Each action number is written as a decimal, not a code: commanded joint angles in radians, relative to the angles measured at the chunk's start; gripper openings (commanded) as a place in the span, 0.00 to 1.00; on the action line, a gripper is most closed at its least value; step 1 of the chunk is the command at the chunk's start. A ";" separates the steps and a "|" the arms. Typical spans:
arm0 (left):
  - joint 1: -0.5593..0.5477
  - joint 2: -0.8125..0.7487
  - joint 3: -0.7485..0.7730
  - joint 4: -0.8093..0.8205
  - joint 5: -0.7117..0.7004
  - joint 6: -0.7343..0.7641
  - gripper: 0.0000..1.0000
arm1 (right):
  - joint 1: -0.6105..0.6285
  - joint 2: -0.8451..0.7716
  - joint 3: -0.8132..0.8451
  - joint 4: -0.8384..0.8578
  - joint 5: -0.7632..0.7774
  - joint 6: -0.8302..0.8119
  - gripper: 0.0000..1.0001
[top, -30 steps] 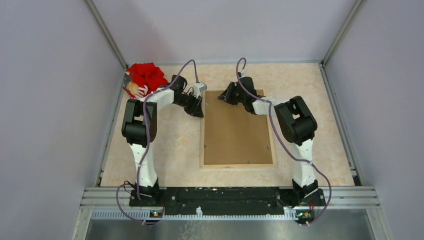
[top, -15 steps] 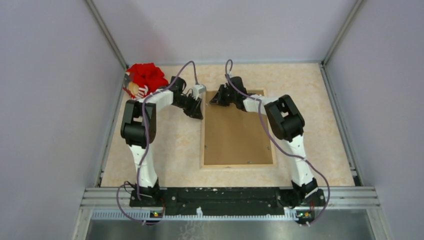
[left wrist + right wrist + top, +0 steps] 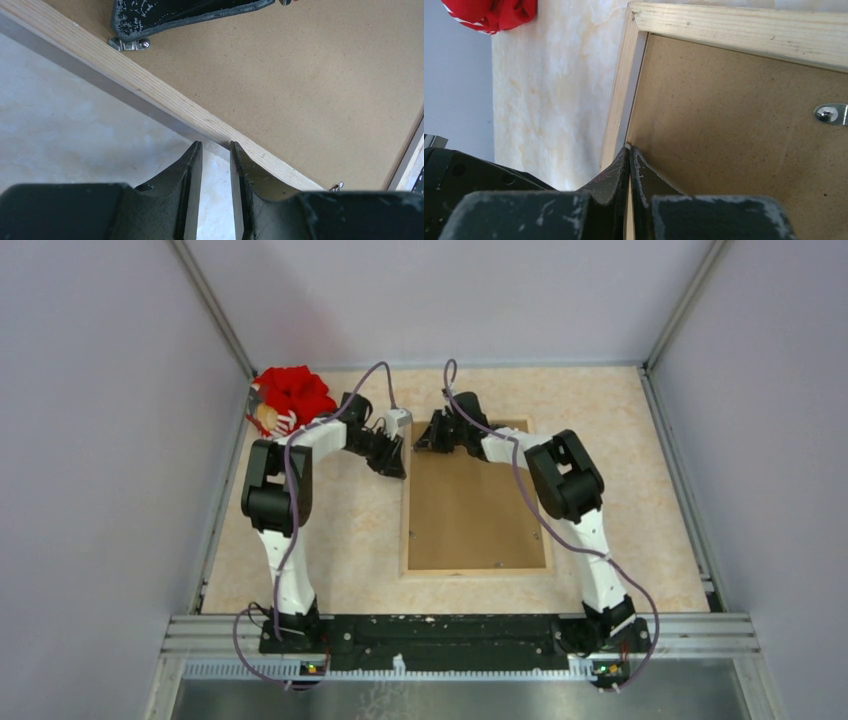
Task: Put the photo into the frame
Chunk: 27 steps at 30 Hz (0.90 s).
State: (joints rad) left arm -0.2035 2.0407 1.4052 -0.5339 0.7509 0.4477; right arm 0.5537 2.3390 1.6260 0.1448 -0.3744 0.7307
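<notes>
The frame (image 3: 478, 571) lies back-up on the table, its light wood rails around a brown backing board (image 3: 475, 510). The photo is hidden. My left gripper (image 3: 398, 465) stands at the outer side of the left rail (image 3: 165, 97) near the far corner. Its jaws are a narrow gap apart, and only table shows between them (image 3: 216, 145). My right gripper (image 3: 420, 440) is shut, its tips (image 3: 629, 147) down at the seam between the left rail (image 3: 616, 115) and the backing board (image 3: 734, 125), close to a small metal tab (image 3: 129, 44).
A red cloth bundle (image 3: 292, 395) sits in the far left corner of the table. Another metal tab (image 3: 830, 114) lies on the backing near the far rail. Grey walls close in the table on three sides. The two grippers are close together at the frame's far left corner.
My right gripper has swung left along the frame's far end to the left rail, and its jaws have closed. The left arm and the frame have not moved.
</notes>
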 commanded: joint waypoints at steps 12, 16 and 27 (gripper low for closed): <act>0.006 -0.005 -0.017 -0.029 -0.036 0.036 0.33 | -0.002 0.036 0.081 -0.083 -0.030 -0.082 0.00; 0.008 -0.012 -0.018 -0.035 -0.041 0.043 0.33 | -0.015 -0.002 0.076 -0.062 -0.031 -0.080 0.04; 0.043 -0.098 -0.079 -0.096 -0.095 0.167 0.35 | -0.172 -0.292 -0.076 -0.026 0.030 -0.040 0.34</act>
State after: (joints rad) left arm -0.1719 2.0205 1.3739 -0.5842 0.7086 0.5270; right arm 0.4702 2.2539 1.6390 0.0662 -0.4007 0.6827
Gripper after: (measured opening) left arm 0.344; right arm 0.293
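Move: The upper clip on the frame's left rail sits at the right hand's shut fingertips, about 1 cm to its left and 1 cm below. From that hand, the frame's far left corner is some 6 cm ahead and 2 cm left, the far-rail clip about 4 cm ahead and 8 cm right, and the lower left clip about 19 cm back, straight in line. From the left hand, the upper left clip is roughly 6 cm ahead and 4 cm right. Opening, the right hand leaves the clip, about 4 cm right and up, forward too; left hand shifts left. ##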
